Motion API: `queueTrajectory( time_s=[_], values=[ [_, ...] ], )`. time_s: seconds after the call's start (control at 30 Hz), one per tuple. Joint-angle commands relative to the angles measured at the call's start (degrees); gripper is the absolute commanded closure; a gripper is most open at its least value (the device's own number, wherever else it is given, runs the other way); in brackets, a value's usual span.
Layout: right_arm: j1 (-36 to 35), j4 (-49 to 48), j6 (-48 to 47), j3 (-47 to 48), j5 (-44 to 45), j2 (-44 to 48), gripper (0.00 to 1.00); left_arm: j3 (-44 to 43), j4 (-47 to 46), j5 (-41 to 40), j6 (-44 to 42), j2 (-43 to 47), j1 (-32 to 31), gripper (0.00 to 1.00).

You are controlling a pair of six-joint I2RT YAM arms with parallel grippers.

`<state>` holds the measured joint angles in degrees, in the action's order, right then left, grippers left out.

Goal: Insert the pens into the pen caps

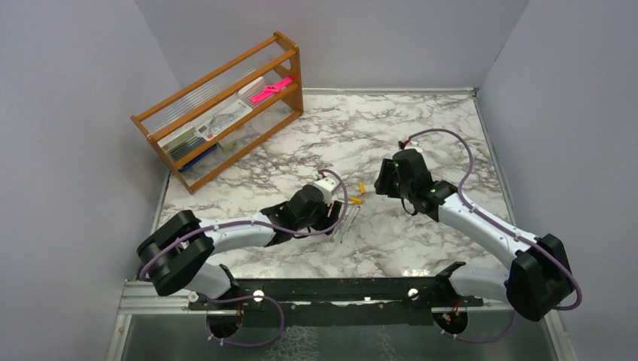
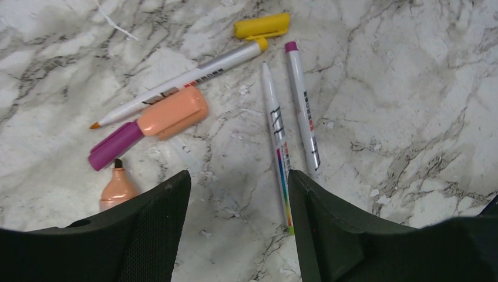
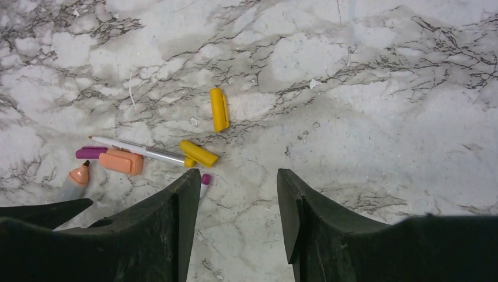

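Observation:
In the left wrist view several pens lie on the marble: a white pen with an orange tip and yellow end, two slim white pens and a peach marker. An orange-pink pen cap lies against a purple pen cap. A yellow pen cap lies beyond them. My left gripper hangs open over bare marble, its right finger beside the rainbow-striped pen. My right gripper is open and empty. Ahead of it lie two yellow pen caps.
A wooden rack stands at the back left and holds a bright pink item and flat sheets. Grey walls close in the marble table. The two arms meet near the table's middle, close to the yellow caps.

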<state>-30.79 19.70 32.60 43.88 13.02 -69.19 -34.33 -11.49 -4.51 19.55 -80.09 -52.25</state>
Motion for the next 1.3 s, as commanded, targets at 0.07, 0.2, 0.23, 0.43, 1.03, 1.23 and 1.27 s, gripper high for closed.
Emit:
queueTrajectory(
  time_s=[0.07,0.2,0.23,0.43,1.03,1.23,1.27],
  values=[
    [-0.15,0.16,-1.62,-1.86,0.56,1.29,0.49,-2.53,0.17,-0.31,-0.92,-3.43,-3.45,0.36],
    [-0.15,0.67,-1.71,-2.27,1.1,2.14,0.49,-3.3,0.55,-1.45,-1.09,-4.75,-4.83,0.36],
    [-0.15,0.76,-1.81,-2.4,1.27,2.32,0.49,-3.56,0.72,-1.79,-1.09,-5.11,-5.2,0.36],
    [-0.15,0.93,-2.19,-2.83,1.91,2.94,0.49,-4.62,0.98,-3.01,-0.43,-7.37,-6.63,0.41],
    [-0.14,0.72,-2.45,-4.72,1.66,4.06,0.51,-7.33,4.98,-9.65,0.12,-12.11,-9.27,0.65],
    [-0.15,0.46,-2.8,-4.81,1.2,3.71,0.51,-8.26,4.14,-6.91,-0.67,-16.04,-9.27,1.0],
    [-0.15,0.43,-2.8,-4.72,0.7,3.83,0.51,-8.48,4.23,-6.84,-0.81,-16.54,-9.27,1.0]
  ],
)
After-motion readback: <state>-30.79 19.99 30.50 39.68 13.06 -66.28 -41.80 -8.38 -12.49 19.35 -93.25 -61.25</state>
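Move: The uncapped white pen with the rainbow print and green end lies with its middle about 5 cm to the left gripper's right, level with it fore and aft, and 4 cm below. The purple-ended pen lies 3 cm to the right of that pen. From the left gripper, the yellow-ended pen is 8 cm ahead and 2 cm right, the orange cap 7 cm straight ahead. From the right gripper, the rainbow pen is some 14 cm left, 5 cm back and 8 cm below. Bring the left gripper down about 4 cm, to its right and a little back, onto the green-end half of the rainbow pen, rolling the hand about 10 degrees so its left side rises. Narrow the fingers slowly on the way down, then shut them to pinch the barrel. Let the empty, half-open right gripper ease 2 to 3 cm back, down and to its right. ##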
